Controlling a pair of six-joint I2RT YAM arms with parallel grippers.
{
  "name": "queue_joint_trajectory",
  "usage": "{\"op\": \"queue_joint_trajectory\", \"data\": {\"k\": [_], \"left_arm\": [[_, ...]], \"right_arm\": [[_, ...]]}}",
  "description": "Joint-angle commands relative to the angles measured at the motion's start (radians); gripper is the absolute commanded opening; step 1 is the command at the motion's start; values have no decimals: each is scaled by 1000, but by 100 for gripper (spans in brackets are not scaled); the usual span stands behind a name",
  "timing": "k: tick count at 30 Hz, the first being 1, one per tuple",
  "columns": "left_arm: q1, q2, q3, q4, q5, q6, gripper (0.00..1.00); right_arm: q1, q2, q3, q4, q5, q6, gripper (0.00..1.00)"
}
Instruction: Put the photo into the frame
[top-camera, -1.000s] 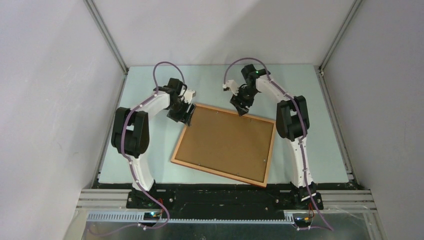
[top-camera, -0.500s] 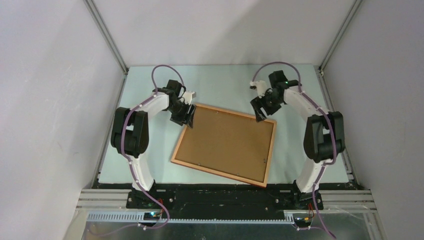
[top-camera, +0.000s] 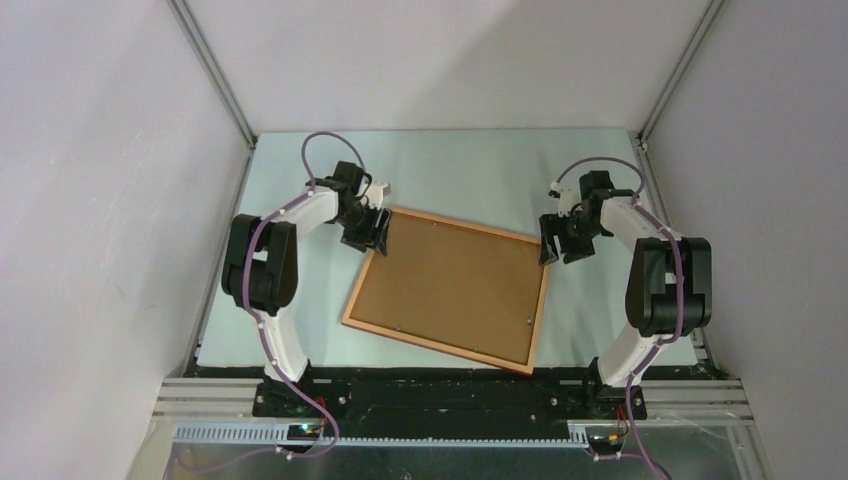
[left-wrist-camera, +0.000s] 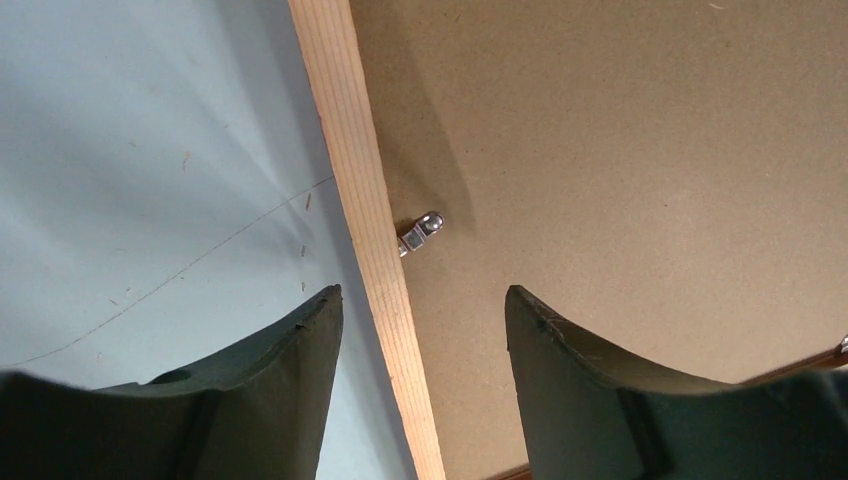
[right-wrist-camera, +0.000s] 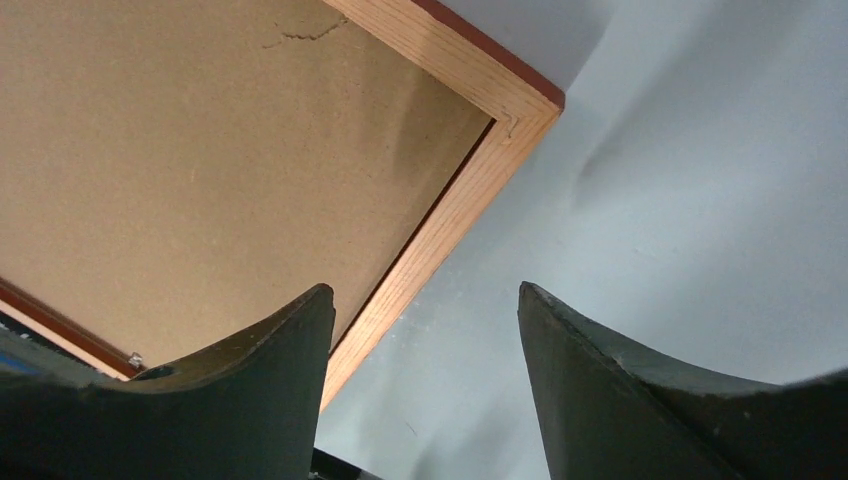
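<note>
The frame (top-camera: 436, 348) lies face down and skewed on the table, with a brown backing board (top-camera: 450, 285) filling it. The photo is hidden. My left gripper (top-camera: 372, 232) hovers at the frame's far-left corner. In the left wrist view it (left-wrist-camera: 422, 291) is open, its fingers straddling the pale wooden rail (left-wrist-camera: 365, 200) beside a small metal clip (left-wrist-camera: 420, 232). My right gripper (top-camera: 555, 250) is at the far-right corner. In the right wrist view it (right-wrist-camera: 423, 288) is open, one finger over the board (right-wrist-camera: 200, 170), the other over bare table, the rail (right-wrist-camera: 450, 215) between them.
The pale blue-grey table (top-camera: 470, 170) is walled at the back and both sides by grey panels with metal posts (top-camera: 215, 75). Both arm bases stand at the near edge (top-camera: 440, 400).
My right arm has swung to the right along the frame's far rail, from near its middle to the far-right corner. The left gripper has stayed at the far-left corner.
</note>
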Motion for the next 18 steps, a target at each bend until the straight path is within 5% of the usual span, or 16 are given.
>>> {"op": "queue_joint_trajectory", "data": {"k": [1,18], "left_arm": [[4,-20,-11,33,-15,-20,66],[4,-45,-38,50,-9,-35,66]], "right_arm": [[-29,9,-10,39,-66,58,70],[-16,108,-13,82,-13,87,47]]}}
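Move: The frame's right rail lies under the right hand, level with it, about 1 cm to its left and 3 cm below. The far right corner is roughly 5 cm ahead and 1 cm left, and the metal clip by that rail about 13 cm back and 5 cm left. The left hand waits open over the left rail, some 2 cm below it; the right rail is about 35 cm to its right and 3 cm back. No touch can be made out on the right rail as the right hand sinks almost straight down, about 2.5 cm, and its fingers close partway around it, one on the backboard side, the other outside the frame, wrist turning about 5 degrees clockwise. The left hand stays open astride the left rail, settling only about half a centimetre. ##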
